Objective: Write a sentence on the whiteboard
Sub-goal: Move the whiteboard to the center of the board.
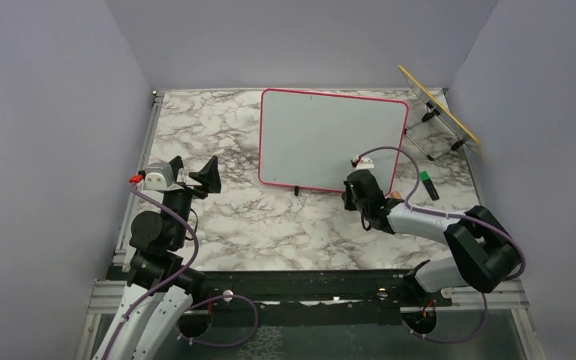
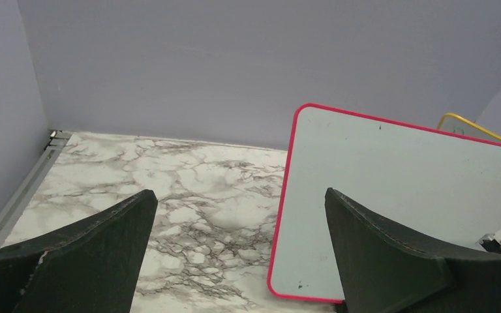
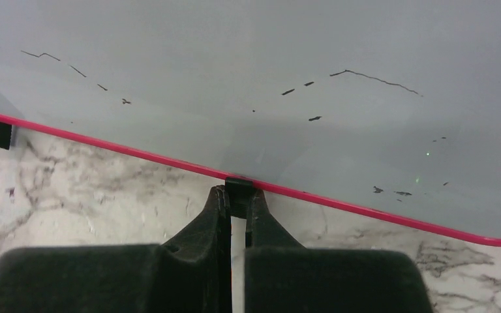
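Note:
The whiteboard (image 1: 330, 139), white with a pink-red frame, stands at the back middle of the marble table; it also fills the top of the right wrist view (image 3: 248, 65) and the right of the left wrist view (image 2: 398, 195). No sentence shows on it, only a few short black strokes and specks (image 3: 372, 78). My right gripper (image 1: 356, 187) (image 3: 238, 195) is at the board's lower right edge, shut on a small black foot (image 3: 238, 188) under the frame. My left gripper (image 1: 199, 176) (image 2: 241, 195) hangs open left of the board, nothing between its fingers.
A marker with a green cap (image 1: 427, 184) lies right of the board. A yellow-edged panel on a wire stand (image 1: 439, 105) leans in the back right corner. Another black foot (image 1: 298, 190) juts from the board's lower edge. Grey walls enclose the table.

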`<state>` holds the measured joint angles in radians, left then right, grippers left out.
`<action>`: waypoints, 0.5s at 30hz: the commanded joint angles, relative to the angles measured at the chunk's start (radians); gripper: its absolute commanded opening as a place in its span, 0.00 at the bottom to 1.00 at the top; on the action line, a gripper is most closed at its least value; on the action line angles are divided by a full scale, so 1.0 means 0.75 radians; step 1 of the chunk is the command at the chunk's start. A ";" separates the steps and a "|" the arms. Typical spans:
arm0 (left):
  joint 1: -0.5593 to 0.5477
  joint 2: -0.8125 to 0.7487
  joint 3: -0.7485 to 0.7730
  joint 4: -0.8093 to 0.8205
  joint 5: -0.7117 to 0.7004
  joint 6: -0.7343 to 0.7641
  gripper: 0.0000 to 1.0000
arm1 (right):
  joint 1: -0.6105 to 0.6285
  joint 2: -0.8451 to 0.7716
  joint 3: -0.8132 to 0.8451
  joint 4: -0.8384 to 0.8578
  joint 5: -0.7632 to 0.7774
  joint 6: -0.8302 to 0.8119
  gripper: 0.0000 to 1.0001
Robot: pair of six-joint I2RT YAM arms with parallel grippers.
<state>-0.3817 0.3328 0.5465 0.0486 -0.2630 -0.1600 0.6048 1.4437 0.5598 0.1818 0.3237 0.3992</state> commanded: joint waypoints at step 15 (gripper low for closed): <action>0.016 -0.006 -0.018 0.054 0.081 0.019 0.99 | 0.134 -0.173 -0.095 -0.173 -0.347 -0.137 0.01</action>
<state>-0.3752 0.3328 0.5407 0.0593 -0.2272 -0.1562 0.6861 1.3235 0.4988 0.0986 0.2012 0.3153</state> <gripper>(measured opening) 0.990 0.063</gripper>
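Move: The whiteboard, still gripped by the black foot on the right half of its lower edge, has its middle about 12 cm ahead of the right hand, 5 cm left and 9 cm above; the table's middle is roughly 10 cm ahead and 12 cm left. Its other foot sits 15 cm left and 2 cm ahead, the green-capped marker 24 cm right and 4 cm ahead. From the left hand the whiteboard is some 18 cm ahead, 33 cm right, 20 cm lower. The whiteboard is dragged by its right foot: the shut fingers of the right hand keep their pinch and draw it back towards the robot about 5 cm, with roughly 2 cm of leftward travel, at an almost constant height. The pull slows after its first part while the wrist turns counter-clockwise by some 15 degrees, swinging the board round with it. ##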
